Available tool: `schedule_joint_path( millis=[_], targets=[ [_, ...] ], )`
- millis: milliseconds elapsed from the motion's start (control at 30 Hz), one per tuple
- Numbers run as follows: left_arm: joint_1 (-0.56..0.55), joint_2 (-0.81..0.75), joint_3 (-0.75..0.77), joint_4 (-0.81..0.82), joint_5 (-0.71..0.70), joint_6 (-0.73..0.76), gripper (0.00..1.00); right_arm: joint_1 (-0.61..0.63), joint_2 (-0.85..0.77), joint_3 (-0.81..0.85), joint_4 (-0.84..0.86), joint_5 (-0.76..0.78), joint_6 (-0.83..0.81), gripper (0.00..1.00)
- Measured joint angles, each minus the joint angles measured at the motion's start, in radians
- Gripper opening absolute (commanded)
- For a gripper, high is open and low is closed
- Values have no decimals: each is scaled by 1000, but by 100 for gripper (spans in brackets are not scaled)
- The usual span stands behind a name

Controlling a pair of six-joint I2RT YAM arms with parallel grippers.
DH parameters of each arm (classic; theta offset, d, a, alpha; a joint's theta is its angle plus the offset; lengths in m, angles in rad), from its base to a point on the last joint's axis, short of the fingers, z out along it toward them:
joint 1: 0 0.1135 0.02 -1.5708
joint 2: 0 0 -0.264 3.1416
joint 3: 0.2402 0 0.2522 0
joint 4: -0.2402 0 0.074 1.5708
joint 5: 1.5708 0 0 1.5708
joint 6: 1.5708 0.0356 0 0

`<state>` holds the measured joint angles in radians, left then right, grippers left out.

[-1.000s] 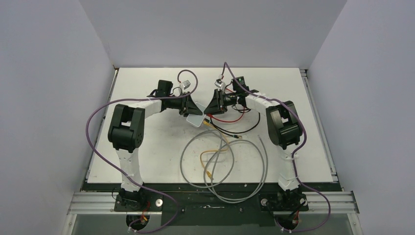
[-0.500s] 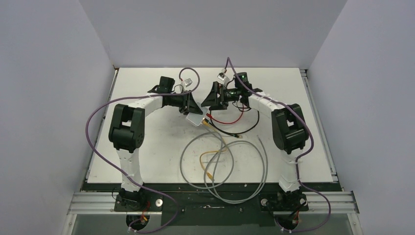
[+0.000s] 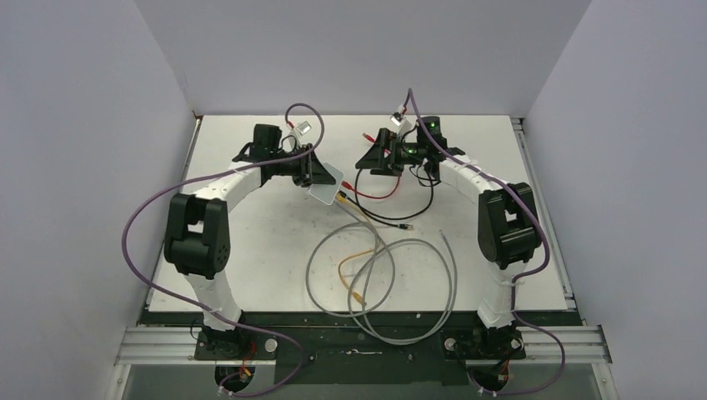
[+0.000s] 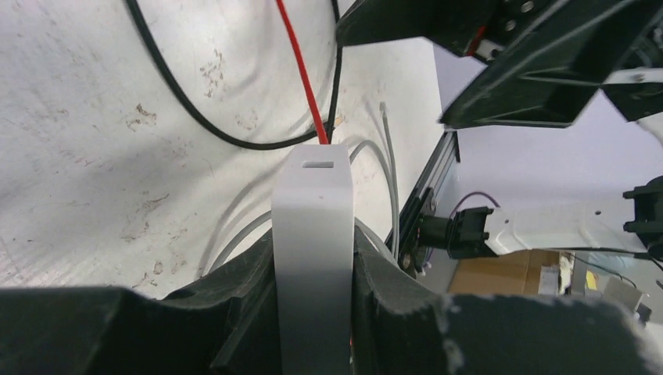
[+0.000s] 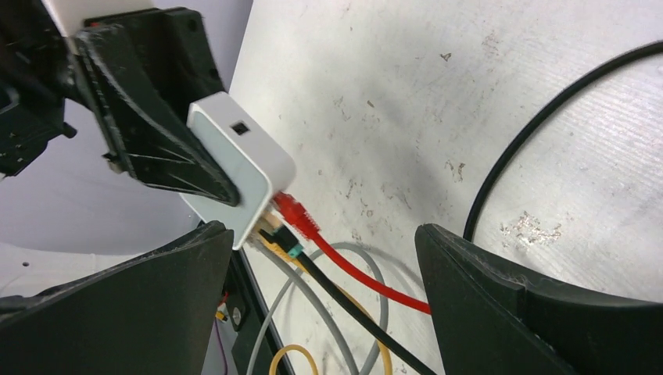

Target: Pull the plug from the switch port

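The switch [image 3: 325, 182], a small light-grey box, is clamped edge-on between the black fingers [image 4: 234, 312] of my left gripper [image 4: 313, 312], lifted off the table. Its socket edge faces the right arm. A red plug [image 5: 293, 211] sits in one socket. Beside it are a black plug with a teal boot [image 5: 288, 250] and yellow and grey cables. My right gripper [image 5: 328, 305] stands wide open a short way from the sockets, touching no plug. In the top view it [image 3: 373, 156] is to the right of the switch.
Red cable [image 3: 371, 197] and black cable [image 3: 417, 212] trail from the switch across the white table [image 3: 250, 242]. Grey cable [image 3: 400, 275] and yellow cable [image 3: 358, 267] lie looped near the front. Grey walls enclose the table on three sides.
The right gripper opened and drew back to the right, away from the switch. The left arm carried the switch back and to the left, still gripped.
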<state>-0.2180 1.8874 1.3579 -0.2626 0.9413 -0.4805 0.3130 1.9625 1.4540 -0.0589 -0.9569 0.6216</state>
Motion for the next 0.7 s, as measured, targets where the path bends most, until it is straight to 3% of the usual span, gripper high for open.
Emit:
schedule_joint_path(
  millis=[300, 700],
  targets=[
    [17, -135, -78, 166, -59, -152, 0, 0, -10, -14, 2, 7, 0, 90],
    [30, -152, -208, 449, -38, -497, 0, 0, -11, -14, 33, 3, 28, 90]
  ],
)
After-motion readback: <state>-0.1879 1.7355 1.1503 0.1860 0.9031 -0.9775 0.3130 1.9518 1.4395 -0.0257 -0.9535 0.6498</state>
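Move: The red plug sits in the port of the switch that the left hand already holds; from the open right hand it is about 6 cm to the left, 4 cm back and 4 cm lower. The switch's middle is roughly 5 cm farther left than the plug, and the black plug is some 2 cm behind the red one. From the left hand the red plug lies about 6 cm right, 2 cm back and 4 cm down. Keeping its pinch on the switch, the left hand lifts it about 5 cm, quickly at first, easing a centimetre forward, and brings the red plug towards the right gripper. Its wrist turns some 13 degrees counter-clockwise while the right-pointing fingers tip upward by about as much. The right hand waits in place, fingers wide open. ##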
